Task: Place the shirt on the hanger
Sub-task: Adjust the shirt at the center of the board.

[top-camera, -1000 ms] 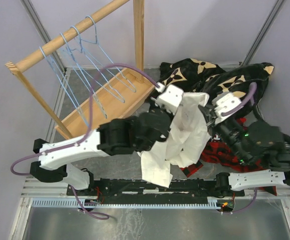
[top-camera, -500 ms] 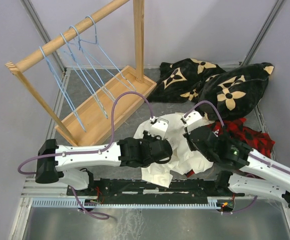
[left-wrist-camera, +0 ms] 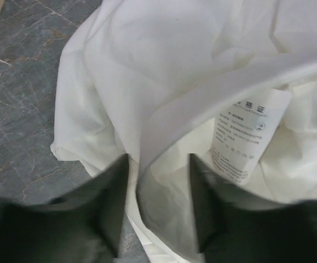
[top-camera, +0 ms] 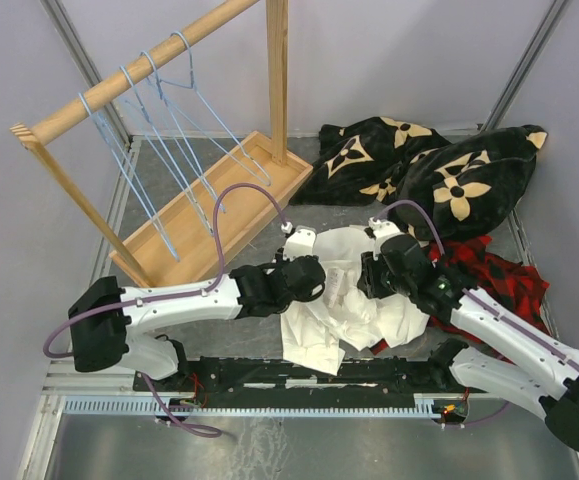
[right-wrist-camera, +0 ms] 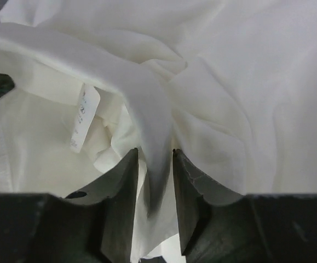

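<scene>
The cream-white shirt (top-camera: 344,295) lies crumpled on the table between my two arms. My left gripper (top-camera: 314,277) is low at its left side and my right gripper (top-camera: 371,276) is low at its right side. In the left wrist view the left gripper (left-wrist-camera: 158,161) is open, with a raised fold of the shirt (left-wrist-camera: 147,66) standing loose between its fingers and a white care label (left-wrist-camera: 246,134) just to the right. The right gripper (right-wrist-camera: 154,152) is open too, astride another fold of the shirt (right-wrist-camera: 229,66). Several light-blue wire hangers (top-camera: 134,185) hang on the rail at the far left.
A wooden rack stands at the back left, with a slanted rail (top-camera: 139,75), an upright post (top-camera: 277,80) and a tray-like base (top-camera: 209,215). A black blanket with tan flowers (top-camera: 429,170) is heaped at the back right. A red-and-black plaid garment (top-camera: 499,275) lies beside the shirt.
Both arms came down from a raised hold, bringing the shirt onto the table. Both grippers, shut on the fabric before, now have their jaws apart.
</scene>
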`<move>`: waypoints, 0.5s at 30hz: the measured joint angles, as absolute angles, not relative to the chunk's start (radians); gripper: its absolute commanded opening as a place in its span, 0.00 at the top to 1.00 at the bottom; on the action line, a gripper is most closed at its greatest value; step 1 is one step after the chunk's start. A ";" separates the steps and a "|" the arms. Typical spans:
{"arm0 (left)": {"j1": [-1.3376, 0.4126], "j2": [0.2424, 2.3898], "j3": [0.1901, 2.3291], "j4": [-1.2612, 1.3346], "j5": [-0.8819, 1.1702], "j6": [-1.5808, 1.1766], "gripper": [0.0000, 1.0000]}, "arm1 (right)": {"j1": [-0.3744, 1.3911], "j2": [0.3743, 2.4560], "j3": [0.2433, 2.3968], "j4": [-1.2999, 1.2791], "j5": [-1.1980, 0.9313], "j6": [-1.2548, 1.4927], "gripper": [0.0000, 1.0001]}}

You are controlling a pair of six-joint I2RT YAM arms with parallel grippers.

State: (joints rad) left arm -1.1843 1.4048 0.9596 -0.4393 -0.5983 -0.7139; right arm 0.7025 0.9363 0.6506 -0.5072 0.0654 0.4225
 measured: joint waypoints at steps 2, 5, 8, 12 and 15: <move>-1.189 1.393 0.959 -0.433 -0.576 -0.702 0.27 | 0.702 0.908 0.651 -0.508 0.040 0.423 0.40; -1.198 1.341 0.952 -0.424 -0.553 -0.693 0.24 | 0.701 0.831 0.662 -0.532 0.027 0.434 0.28; -1.213 1.243 0.921 -0.402 -0.527 -0.691 0.16 | 0.699 0.761 0.696 -0.567 0.027 0.456 0.23; -1.226 1.137 0.847 -0.369 -0.502 -0.690 0.14 | 0.699 0.702 0.747 -0.631 0.023 0.501 0.15; -1.237 1.081 0.772 -0.346 -0.484 -0.690 0.14 | 0.699 0.683 0.765 -0.666 0.012 0.512 0.12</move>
State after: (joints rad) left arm -1.2369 1.0809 0.7719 -0.3462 -0.4835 -0.6899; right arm 0.6991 0.6827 0.7647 -0.6659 0.0116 0.5117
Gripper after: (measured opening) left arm 0.858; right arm 0.856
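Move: The white shirt lies under both hands, its raised edge still between the part-open fingers of each. Its middle is about 9 cm right of the left hand and 5 cm back, and 3 cm left of the right hand and 4 cm back, some 4 cm below both. The shirt's tag is about 6 cm right and 2 cm back of the left hand. The wooden tray's middle is roughly 19 cm left and 8 cm ahead of that hand; the floral cushion some 22 cm ahead and 12 cm right of the right hand. Both hands come free of the white shirt's raised edge as their part-open fingers spread wide. The right hand lifts nearly straight up by about 8 cm, drawing slightly back, its left side tipping up. The left backs off towards the base by some 4 cm while rising about as much, then dips slightly as it eases left; its left side rolls down and it turns a little clockwise. ##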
